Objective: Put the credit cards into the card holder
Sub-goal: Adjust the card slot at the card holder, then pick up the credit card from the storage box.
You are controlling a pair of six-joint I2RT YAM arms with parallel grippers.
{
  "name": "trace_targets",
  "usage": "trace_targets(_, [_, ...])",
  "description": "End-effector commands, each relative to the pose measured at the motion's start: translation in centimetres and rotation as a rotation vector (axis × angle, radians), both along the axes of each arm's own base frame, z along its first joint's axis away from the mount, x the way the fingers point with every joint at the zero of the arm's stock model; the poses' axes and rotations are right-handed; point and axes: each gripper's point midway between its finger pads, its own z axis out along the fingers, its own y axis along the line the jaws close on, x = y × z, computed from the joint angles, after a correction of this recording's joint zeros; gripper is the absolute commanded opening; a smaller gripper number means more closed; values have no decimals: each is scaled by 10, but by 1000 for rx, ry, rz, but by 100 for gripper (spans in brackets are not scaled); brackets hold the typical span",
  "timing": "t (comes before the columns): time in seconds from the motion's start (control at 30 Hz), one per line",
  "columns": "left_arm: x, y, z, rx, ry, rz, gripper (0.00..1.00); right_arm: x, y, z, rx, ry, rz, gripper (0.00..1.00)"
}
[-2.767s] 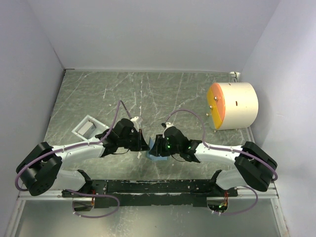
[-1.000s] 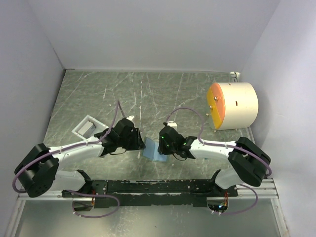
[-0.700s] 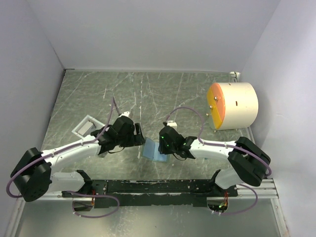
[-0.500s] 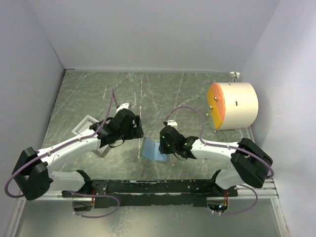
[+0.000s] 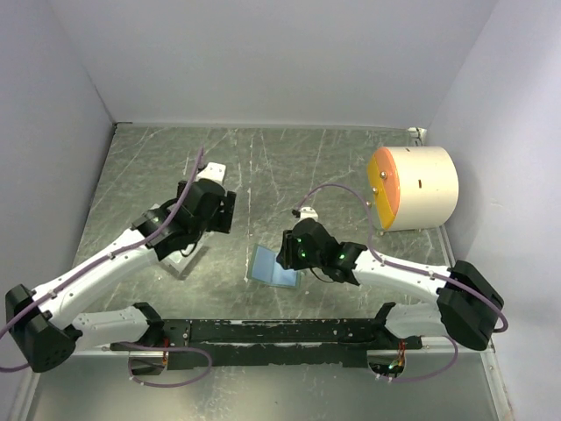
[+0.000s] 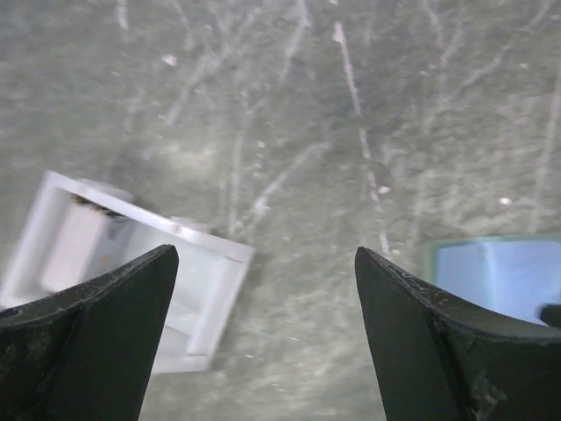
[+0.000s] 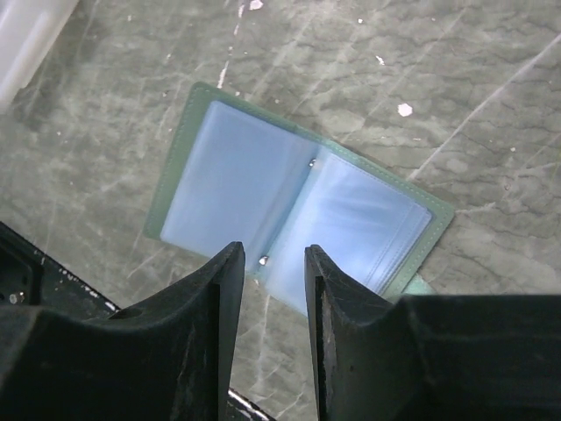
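Note:
The card holder (image 5: 272, 266) lies open and flat on the table, light blue inside with a sage-green rim. It fills the right wrist view (image 7: 289, 206) and shows at the right edge of the left wrist view (image 6: 500, 276). My right gripper (image 5: 286, 254) hovers just above its near edge, jaws a narrow gap apart and empty (image 7: 272, 254). My left gripper (image 5: 225, 210) is raised to the left of the card holder, jaws wide open and empty (image 6: 263, 254). No credit card shows plainly. The white tray (image 6: 123, 289) holds something pale and blurred.
A cream drum with an orange face (image 5: 412, 187) stands at the right. The white tray's corner shows at the top left of the right wrist view (image 7: 26, 35); in the top view my left arm covers most of it. A black rail (image 5: 289, 331) runs along the front.
My left arm has lifted and swung back to the left, away from the card holder. The card holder, earlier between both grippers, now lies open flat. My right gripper has stayed by it.

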Motion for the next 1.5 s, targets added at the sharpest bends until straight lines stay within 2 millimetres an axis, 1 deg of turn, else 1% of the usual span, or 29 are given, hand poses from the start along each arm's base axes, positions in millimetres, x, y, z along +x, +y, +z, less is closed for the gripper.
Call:
trace_targets(0.0, [17, 45, 14, 239, -88, -31, 92, 0, 12, 19, 52, -27, 50, 35])
trace_targets(0.1, [26, 67, 2, 325, -36, -54, 93, -2, 15, 23, 61, -22, 71, 35])
trace_targets(0.17, [31, 87, -7, 391, 5, -31, 93, -3, 16, 28, 69, -25, 84, 35])
trace_targets(0.23, [36, 108, -9, 433, 20, 4, 92, -5, 15, 31, 76, -34, 93, 35])
trace_targets(0.33, [43, 125, -13, 454, 22, -21, 91, -7, 13, 34, 70, -38, 99, 35])
trace_targets(0.43, [46, 141, -28, 471, 55, -52, 88, -8, 11, 36, 63, -39, 103, 35])
trace_targets(0.5, [48, 156, -35, 470, 77, -25, 84, -10, 9, 36, 62, -39, 108, 35])
trace_targets(0.63, [54, 190, -49, 463, 109, 41, 85, -10, 7, 39, 54, -38, 104, 35])
trace_targets(0.7, [54, 200, -57, 465, 117, 61, 84, -9, 6, 39, 54, -41, 95, 35])
trace_targets(0.77, [57, 198, -60, 453, 117, 49, 83, -8, 6, 40, 58, -43, 88, 35])
trace_targets(0.83, [58, 190, -65, 419, 130, 14, 78, -7, 7, 38, 58, -39, 82, 34])
trace_targets(0.97, [48, 179, -80, 354, 155, -18, 74, -4, 8, 32, 36, -29, 72, 34])
trace_targets(1.0, [47, 179, -80, 351, 137, -16, 73, -3, 8, 31, 27, -27, 72, 34])
trace_targets(1.13, [46, 189, -73, 395, 99, 19, 72, -2, 11, 36, 31, -35, 81, 34])
trace_targets(1.2, [44, 184, -80, 389, 124, -21, 72, -1, 12, 39, 39, -40, 84, 34])
trace_targets(1.33, [39, 175, -96, 367, 194, -87, 66, -1, 13, 41, 39, -46, 89, 34])
trace_targets(1.4, [37, 173, -96, 363, 194, -93, 62, -1, 14, 42, 44, -43, 93, 34])
trace_targets(1.47, [37, 173, -91, 363, 163, -93, 65, -1, 16, 46, 55, -45, 98, 33])
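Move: The row of credit cards stands some 17 cm to the left of the left hand, about 5 cm ahead and 16 cm below the hand. The white box around the cards has its middle about 4 cm to their right and 2 cm nearer the bases. The open card holder lies some 16 cm to the left hand's right, 6 cm back and 19 cm below. From the right hand the cards are about 34 cm to the left, 12 cm ahead and 4 cm lower. Towards the credit cards in the white box, the left hand sweeps about 18 cm left and a little forward, sinking some 10 cm on the way. The wrist rolls its left side up 20-odd degrees and tips the fingers further down while the wide-open fingers close by about a third, still touching nothing. The right hand rises about 3 cm above the card holder. ##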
